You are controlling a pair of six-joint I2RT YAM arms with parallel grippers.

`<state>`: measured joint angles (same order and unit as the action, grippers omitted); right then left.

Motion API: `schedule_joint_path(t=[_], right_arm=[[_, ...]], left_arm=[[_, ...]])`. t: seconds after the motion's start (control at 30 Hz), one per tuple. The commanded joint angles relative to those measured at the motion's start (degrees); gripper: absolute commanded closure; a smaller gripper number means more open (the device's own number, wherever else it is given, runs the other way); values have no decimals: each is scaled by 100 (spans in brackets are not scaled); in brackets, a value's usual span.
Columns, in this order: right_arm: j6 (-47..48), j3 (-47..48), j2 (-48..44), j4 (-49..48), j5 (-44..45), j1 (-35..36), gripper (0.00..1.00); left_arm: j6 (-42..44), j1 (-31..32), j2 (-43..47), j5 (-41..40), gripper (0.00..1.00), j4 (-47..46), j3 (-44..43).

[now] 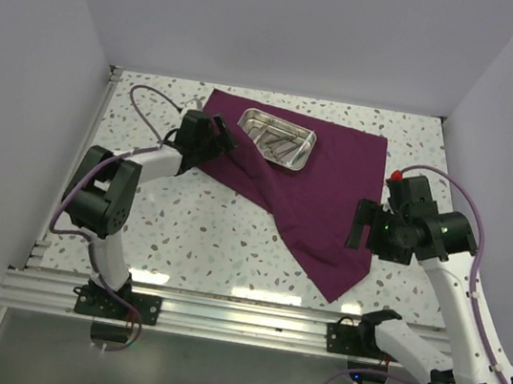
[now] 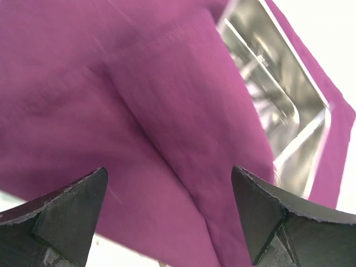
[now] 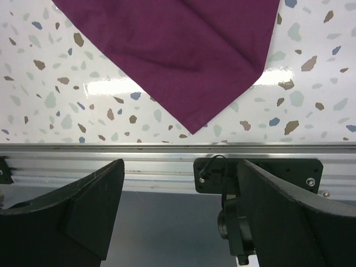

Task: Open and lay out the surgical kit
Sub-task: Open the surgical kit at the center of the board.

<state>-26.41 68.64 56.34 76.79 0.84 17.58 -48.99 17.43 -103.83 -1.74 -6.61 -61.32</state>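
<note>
The dark purple cloth wrap [image 1: 323,202] lies spread on the speckled table, with a raised fold running from the tray toward its near corner. On its far part sits the shiny steel tray [image 1: 249,115] with silvery instruments [image 1: 280,143] inside. My left gripper [image 1: 231,146] is open at the cloth's left edge, right by the tray. In the left wrist view its jaws [image 2: 169,183] straddle a fold of cloth [image 2: 139,111] without closing, and the tray [image 2: 311,119] shows at upper right. My right gripper [image 1: 358,225] is open beside the cloth's right edge, empty [image 3: 181,172]; the cloth's near corner [image 3: 192,119] lies ahead.
An aluminium rail [image 1: 219,314] runs along the table's near edge, with both arm bases bolted to it. White walls close in the left, right and far sides. Purple cables [image 1: 150,99] loop off each arm. Bare speckled tabletop [image 1: 193,231] lies near left of the cloth.
</note>
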Motion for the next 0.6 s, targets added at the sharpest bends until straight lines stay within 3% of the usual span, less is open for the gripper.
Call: schedule_joint_path(t=[0.0,0.33,0.57], right_arm=[[110,343,88,362,188,8,14],[-109,492,272,451,311,8,15],[-171,440,431,292,320,0,17]], left_arm=[[-181,6,-355,-670,4,-683,-319],[-251,-29,-1209,-776,12,-1087,-916],[-5,-117,-1342,-635,33,-956,-1417]])
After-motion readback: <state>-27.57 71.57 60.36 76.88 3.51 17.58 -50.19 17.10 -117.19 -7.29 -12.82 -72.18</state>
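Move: The folded flap of purple cloth I'm going for has its end about 8 cm ahead of my left hand, roughly 1 cm to its right and some 4 cm below. The metal tray lies beyond the flap's right edge, about 12 cm right of my hand and 4 cm ahead. The cloth's far left corner is around 18 cm ahead and 8 cm left. From my right hand the flap's end is some 37 cm ahead and 27 cm left, well below. I reach my left hand forward about 7 cm along the flap towards its free end, sinking some 3 cm on the way and rising about 1 cm again at the last. The wrist turns slightly counter-clockwise while the fingers, wide open, draw in to about three quarters, one on each side of the flap, not yet shut. ##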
